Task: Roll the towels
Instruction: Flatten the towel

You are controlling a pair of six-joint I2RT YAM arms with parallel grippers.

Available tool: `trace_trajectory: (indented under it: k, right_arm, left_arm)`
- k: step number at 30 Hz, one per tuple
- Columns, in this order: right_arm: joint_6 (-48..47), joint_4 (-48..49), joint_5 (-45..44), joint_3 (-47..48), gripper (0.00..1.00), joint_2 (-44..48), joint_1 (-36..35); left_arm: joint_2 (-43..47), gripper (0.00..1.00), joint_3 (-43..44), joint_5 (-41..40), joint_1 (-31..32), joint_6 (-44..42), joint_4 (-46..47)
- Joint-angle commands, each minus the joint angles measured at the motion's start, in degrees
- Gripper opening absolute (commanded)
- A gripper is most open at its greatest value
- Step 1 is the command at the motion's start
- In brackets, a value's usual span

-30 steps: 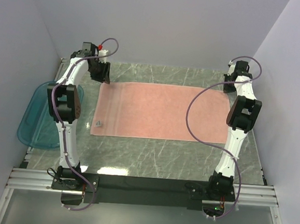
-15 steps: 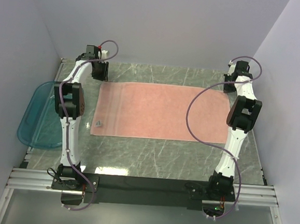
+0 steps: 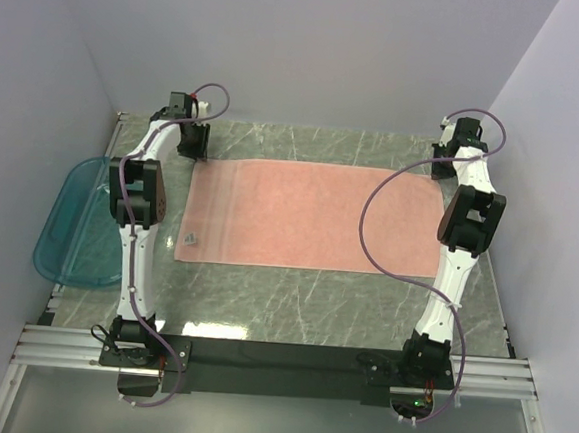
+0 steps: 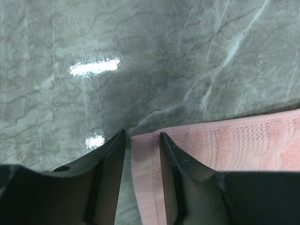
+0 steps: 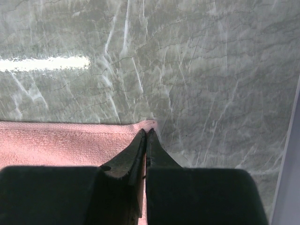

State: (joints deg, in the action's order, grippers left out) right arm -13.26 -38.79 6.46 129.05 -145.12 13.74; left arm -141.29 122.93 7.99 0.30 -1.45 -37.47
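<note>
The salmon-pink towel (image 3: 315, 217) lies flat and unrolled across the middle of the table, with a small label (image 3: 189, 238) at its left edge. My left gripper (image 3: 193, 152) is at the towel's far left corner. In the left wrist view that gripper (image 4: 142, 136) is open, and the hem of the towel (image 4: 234, 140) runs between its fingers with a gap on the left side. My right gripper (image 3: 438, 173) is at the far right corner. In the right wrist view it (image 5: 146, 131) is shut, pinching the corner of the towel (image 5: 56, 140).
A teal translucent tray (image 3: 74, 220) hangs off the left side of the marble table (image 3: 302, 308). Walls close in at the back and on both sides. Both arms stretch from their bases at the near edge to the far end.
The left arm has shifted a little to the right and its wrist has turned, bringing its gripper over the towel's far left corner. The right arm and the towel have not moved.
</note>
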Motion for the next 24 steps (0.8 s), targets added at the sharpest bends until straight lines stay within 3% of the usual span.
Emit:
trace_trajectory:
  k: [1,7,14,24]
  right_arm:
    - [-0.63,-1.73,0.66,0.76,0.00,1.77,-0.20]
    - [-1.07,-1.64,0.57,0.76,0.00,2.47,-0.11]
    - [-1.07,-2.26,2.15,0.67,0.00,4.05,-0.11]
    - [-1.69,-2.17,3.47,1.02,0.00,8.97,1.64]
  left_arm:
    - [-2.23,0.41,1.61,-1.14,-0.12,-0.22,-0.58]
    - [-1.53,0.25,0.99,-0.43,-0.03,-0.65,-1.63]
    - [0.05,0.00,1.96,2.47,0.06,-2.32,-1.46]
    - [9.98,0.01,-2.26,9.76,-1.79,-2.68,3.54]
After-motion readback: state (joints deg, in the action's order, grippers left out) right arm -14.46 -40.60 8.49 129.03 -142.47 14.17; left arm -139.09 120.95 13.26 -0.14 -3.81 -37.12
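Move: Between the left hand's half-open fingers lies the towel's far left corner, about 1 cm to the left of the hand point and 1 cm below it. The tag sits some 23 cm back and 3 cm to the right of that hand; the basin's middle is roughly 20 cm back and 20 cm left. The right hand already pinches the far right corner, right at its pads, with the towel's near right corner about 28 cm back and 3 cm left. Closing fully in place, the left fingers pinch the far left corner; the hand then starts lifting it by about 1 cm, drifting a touch to the right. The right hand keeps its pinch on the far right corner, stays put at first, then rises straight up some 2 cm in step with the left. ##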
